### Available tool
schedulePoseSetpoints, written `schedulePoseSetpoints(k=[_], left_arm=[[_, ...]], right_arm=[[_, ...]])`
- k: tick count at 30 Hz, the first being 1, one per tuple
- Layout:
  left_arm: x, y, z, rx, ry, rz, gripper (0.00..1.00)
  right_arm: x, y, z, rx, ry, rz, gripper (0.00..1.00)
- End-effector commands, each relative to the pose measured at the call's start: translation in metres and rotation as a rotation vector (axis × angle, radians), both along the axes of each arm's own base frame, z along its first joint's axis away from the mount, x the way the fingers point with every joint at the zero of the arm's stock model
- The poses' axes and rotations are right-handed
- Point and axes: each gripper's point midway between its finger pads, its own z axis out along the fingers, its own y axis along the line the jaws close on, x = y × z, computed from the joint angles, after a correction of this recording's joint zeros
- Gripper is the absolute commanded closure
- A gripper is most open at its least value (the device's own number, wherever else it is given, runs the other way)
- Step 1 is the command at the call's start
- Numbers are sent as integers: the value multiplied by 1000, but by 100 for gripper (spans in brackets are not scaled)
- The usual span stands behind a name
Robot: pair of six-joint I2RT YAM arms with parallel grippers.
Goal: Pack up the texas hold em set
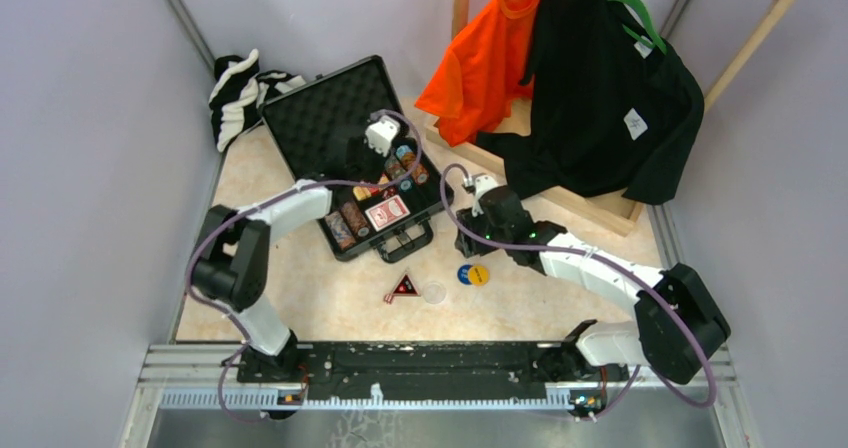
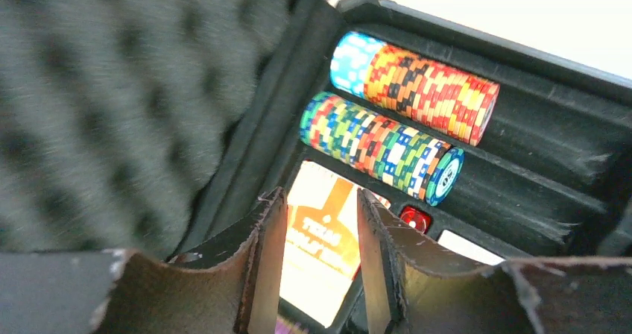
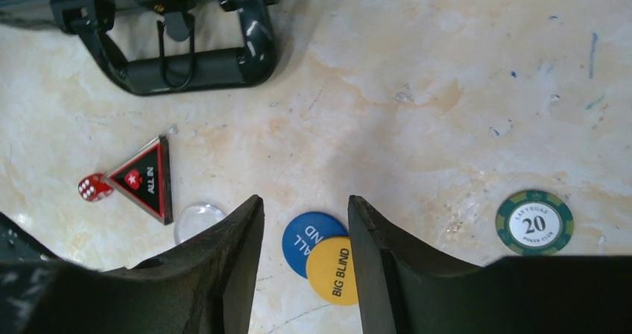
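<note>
The black briefcase (image 1: 425, 200) lies open, its foam lid (image 1: 320, 118) tipped back. Rows of poker chips (image 2: 380, 147) and a red card deck (image 1: 387, 211) sit in its tray. My left gripper (image 2: 321, 196) hovers open over the tray with an orange Texas Hold'em card (image 2: 328, 229) showing between its fingers, untouched. A red die (image 2: 415, 218) lies beside that card. My right gripper (image 3: 305, 203) is open above the table, over the overlapping blue disc (image 3: 309, 237) and yellow disc (image 3: 335, 271). The clear disc (image 3: 195, 221), black-red triangle (image 3: 145, 179), another red die (image 3: 93, 187) and a green chip (image 3: 534, 222) lie loose.
The case handle (image 3: 194, 65) points toward the loose pieces. A striped cloth (image 1: 240, 93) lies behind the lid at the left wall. An orange shirt (image 1: 490, 53) and a black shirt (image 1: 610, 98) hang on a wooden rack (image 1: 590, 206) at the back right.
</note>
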Motion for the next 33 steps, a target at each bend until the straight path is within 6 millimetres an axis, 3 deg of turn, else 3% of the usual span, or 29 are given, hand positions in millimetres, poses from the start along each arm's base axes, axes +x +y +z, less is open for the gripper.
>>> schedulePoseSetpoints(k=[1,2,5,7,11,16,19,23,33], left_arm=[[-2,-3,97,-230,-238,62,53],[-7,-4,107,-274,-248,64,51],[-25,-13,131,-415,-248,52,18],[-38,-16,143,-514,-245,66,2],[-53,-6,146,-662,-230,175,0],[-67,7,101,-656,-94,298,0],[-85,10,88,-687,-73,291,0],[-108,6,93,-776,-109,196,1],[-107,-4,79,-753,-53,185,2]], right_arm=[[29,-16,24,92,-31,-172,53],[35,-25,24,94,-17,-217,51],[55,-61,20,59,17,-349,42],[62,-83,16,-25,21,-405,37],[72,-105,11,-141,22,-479,35],[71,-112,-7,-164,70,-518,33],[67,-117,-18,-142,109,-539,32],[60,-125,-32,-145,135,-561,32],[48,-126,-59,-172,204,-550,32]])
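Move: The green-rimmed 20 chip lies about 12 cm to the right of the right hand, 5 cm ahead and 8 cm below. Nearer that hand's start are the yellow big blind button, some 4 cm back and 4 cm right, and the blue button, 4 cm straight back. From the left hand the chip is about 35 cm right and 17 cm back; the orange card box is roughly 7 cm below it, level and 1 cm left. The right hand swings to the 20 chip, some 13 cm right and at first 6 cm forward, then sinks about 5 cm over it while easing back a little; it turns about 30 degrees clockwise and its fingers open wider. The left hand lifts steeply off the case, fingers spreading fully, then comes back and partly down again, rolling its left side down. ##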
